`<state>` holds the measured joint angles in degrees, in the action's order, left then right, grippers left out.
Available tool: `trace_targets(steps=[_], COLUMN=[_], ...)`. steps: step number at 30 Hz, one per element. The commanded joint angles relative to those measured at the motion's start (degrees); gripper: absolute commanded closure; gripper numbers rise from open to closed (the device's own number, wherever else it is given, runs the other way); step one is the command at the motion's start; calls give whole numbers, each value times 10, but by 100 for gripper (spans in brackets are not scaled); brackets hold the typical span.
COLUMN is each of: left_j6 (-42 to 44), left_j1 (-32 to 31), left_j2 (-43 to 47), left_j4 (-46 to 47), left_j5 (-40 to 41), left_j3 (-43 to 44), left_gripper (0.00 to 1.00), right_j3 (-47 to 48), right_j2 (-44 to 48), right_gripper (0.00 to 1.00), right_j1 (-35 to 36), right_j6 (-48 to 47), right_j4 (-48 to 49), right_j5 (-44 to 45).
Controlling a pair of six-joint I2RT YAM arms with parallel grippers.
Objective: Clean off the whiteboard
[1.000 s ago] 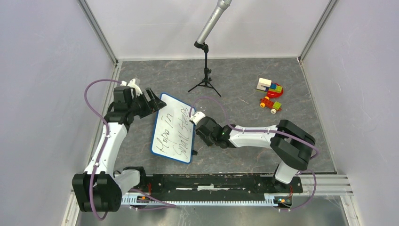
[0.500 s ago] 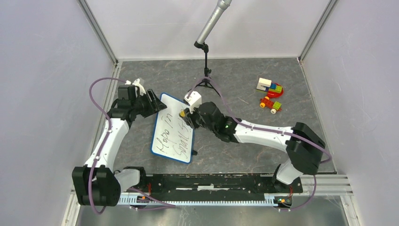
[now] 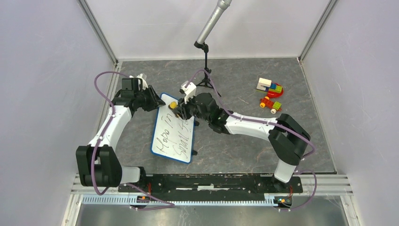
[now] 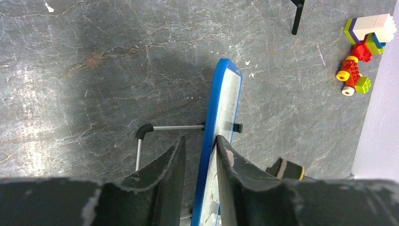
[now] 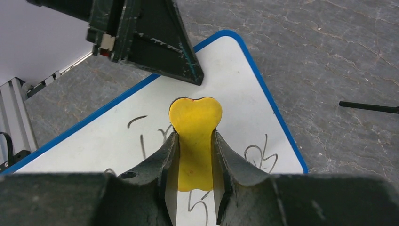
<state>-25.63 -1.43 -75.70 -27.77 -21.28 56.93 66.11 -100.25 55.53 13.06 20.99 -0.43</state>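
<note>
The whiteboard has a blue rim and black handwriting and stands tilted on the table left of centre. My left gripper is at its top left corner. In the left wrist view the fingers straddle the blue rim, closed on it. My right gripper is shut on a yellow eraser. In the right wrist view the eraser sits between the fingers over the upper part of the board, above the writing. The left gripper shows just beyond it.
A microphone tripod stands just behind the board and the right arm. Toy blocks and a small toy car lie at the back right. The board's metal prop leg rests on the table. Walls enclose three sides.
My right gripper has moved from the board's right edge up and left over its upper part, and the yellow eraser now shows. My left gripper stays at the top corner.
</note>
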Motion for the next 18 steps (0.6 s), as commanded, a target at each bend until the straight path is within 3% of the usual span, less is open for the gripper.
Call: trace_targets(steps=[1,11,18], left_j6=[32,38,36], left_j1=[-1,-2,-1], left_j2=[2,14,21], left_j4=[5,34,53], left_j5=[-5,-16,-26], left_j3=[26,-16,-35], left_gripper=[67,93,98], right_j3=[14,23,23], right_j2=[-25,-75,-91], right_gripper=[83,84,86], right_j1=[-8,-8,3], right_j6=[15,41,87], right_j4=[59,83,122], right_j5=[-49,-83,-136])
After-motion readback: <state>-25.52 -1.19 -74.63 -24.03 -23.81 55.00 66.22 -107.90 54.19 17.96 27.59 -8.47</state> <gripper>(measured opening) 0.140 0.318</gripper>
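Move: Just beyond the left hand's partly open fingertips is the whiteboard's raised left edge, practically at the hand point; the board's middle is about 10 cm back, 6 right and 6 lower, and the yellow eraser is 6 cm right, 2 back and slightly higher. From the right hand, which holds that eraser, the whiteboard's middle is about 7 cm back, 1 left and 10 below; its far left corner is 7 ahead, 5 left and 3 lower. The tripod foot stands 12 ahead, 13 right. Lowering the held yellow eraser about 4 cm and drifting some 2 cm left, the right hand brings it down onto the upper part of the sloping whiteboard, then all but stops there, tilting slightly with its grip kept. Meanwhile the left hand stays in place and shuts its fingers, pinching the board's raised left edge to steady it. ##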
